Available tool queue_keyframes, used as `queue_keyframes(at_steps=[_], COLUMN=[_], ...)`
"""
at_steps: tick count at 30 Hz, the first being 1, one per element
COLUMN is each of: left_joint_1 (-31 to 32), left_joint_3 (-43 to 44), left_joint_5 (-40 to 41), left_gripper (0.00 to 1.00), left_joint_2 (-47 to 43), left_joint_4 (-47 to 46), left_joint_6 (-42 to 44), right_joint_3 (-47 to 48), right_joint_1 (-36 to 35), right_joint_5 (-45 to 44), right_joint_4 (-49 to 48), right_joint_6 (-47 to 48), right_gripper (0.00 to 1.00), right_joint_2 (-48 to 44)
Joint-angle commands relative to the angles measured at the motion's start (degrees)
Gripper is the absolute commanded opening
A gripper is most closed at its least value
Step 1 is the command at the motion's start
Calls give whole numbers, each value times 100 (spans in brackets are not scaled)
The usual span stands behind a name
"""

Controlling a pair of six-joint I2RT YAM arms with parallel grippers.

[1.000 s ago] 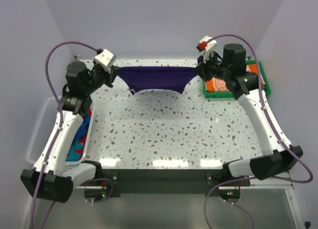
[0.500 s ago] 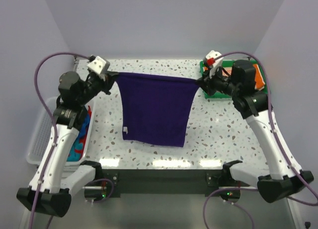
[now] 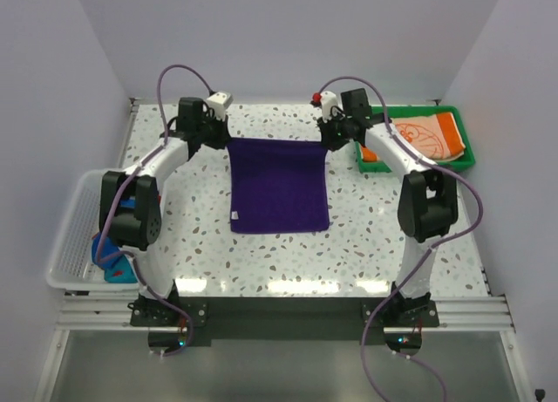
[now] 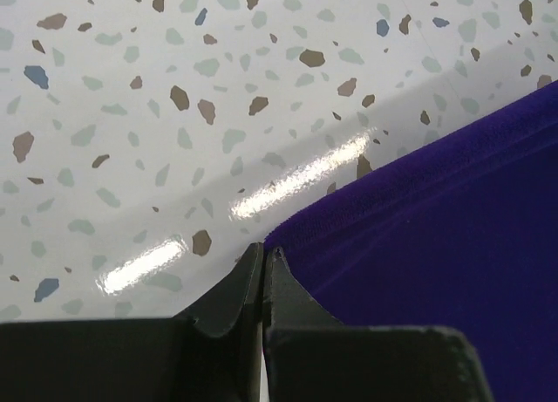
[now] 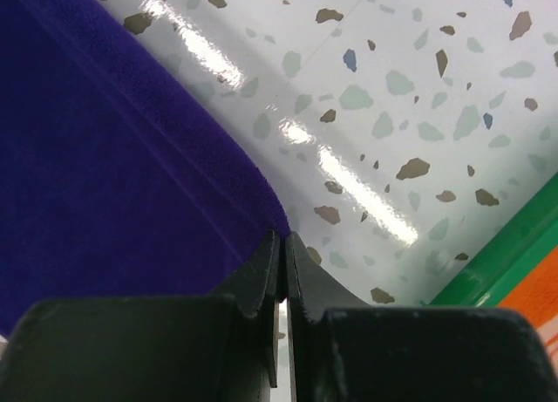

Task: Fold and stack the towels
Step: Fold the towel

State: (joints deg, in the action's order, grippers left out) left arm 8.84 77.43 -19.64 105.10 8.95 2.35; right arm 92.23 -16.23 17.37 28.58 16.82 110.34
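A dark purple towel (image 3: 279,186) lies with its near part on the speckled table and its far edge held up, its long sides running from far to near. My left gripper (image 3: 225,140) is shut on its far left corner, raised above the tabletop; in the left wrist view the pinched corner of the purple towel (image 4: 436,236) meets the closed tips of that gripper (image 4: 263,249). At the far right corner my right gripper (image 3: 328,142) is shut on the cloth too. The right wrist view shows this gripper (image 5: 282,238) pressed together on the towel's corner (image 5: 113,158). An orange-and-white towel (image 3: 427,136) lies in the tray.
The green tray (image 3: 418,166) stands at the far right, just beside my right gripper; its rim (image 5: 497,262) shows in the right wrist view. A white mesh basket (image 3: 74,236) hangs off the table's left edge with blue and red cloth (image 3: 109,262) inside.
The purple towel, held stretched in the air between both grippers, has been swung out and laid with only its near part on the table. Both arms now reach forward and hold its far corners up above the table.
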Motion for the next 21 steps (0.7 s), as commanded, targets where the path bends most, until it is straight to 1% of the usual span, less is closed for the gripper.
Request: queue_keyframes(at_steps=[1,6,9,11,14,16,21], left_joint_1=[-76,-76,-58,-58,-49,-49,-5], left_joint_3=[519,142,-104,-228,-526,-860,-1571], left_joint_5=[-84,-110,-137,21,302,451,505], left_gripper=[0,0,0,0,0,0,0], left_joint_2=[-25,-261,-480,-595,-911,-1087,-1650], left_joint_4=[-280,-262,-96,71,501,564,783], left_joint_6=[90,3,-164,-356,-489,-621,-911], right_joint_3=[682,244,-37,-169,-520,-827,-1224], right_joint_1=[50,50,58,50,50,50,50], right_joint_5=[-137,-119,-67,-93,-84,47,364], right_joint_4=[164,130,341,692,851,808,983], right_joint_6=[418,445,393,366,94,-169,-723], right_gripper=[0,0,0,0,0,0,0], right_joint_2=[48,-275,-452,-584,-891,-1154,-1419])
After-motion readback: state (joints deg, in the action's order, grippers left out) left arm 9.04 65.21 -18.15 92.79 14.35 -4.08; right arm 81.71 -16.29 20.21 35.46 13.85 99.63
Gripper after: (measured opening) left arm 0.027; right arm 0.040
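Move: Both hands hold the purple towel's far corners. The near edge they will be folded onto lies about 24 cm back of the left hand, with its left corner roughly 1 cm to the right and some 9 cm lower; its right corner is about 23 cm back and 1 cm right of the right hand. The green tray is around 27 cm right of the right hand and 6 cm ahead. The white basket stands about 36 cm left of the left hand and 22 cm back. Still pinching the purple towel's two far corners in shut fingers, both hands finish a small push of about 1 cm forward and up, then turn back together and draw the held edge some 8 cm towards the near edge, staying at nearly the same height. The wrists tip the fingers about 10 degrees further down. ##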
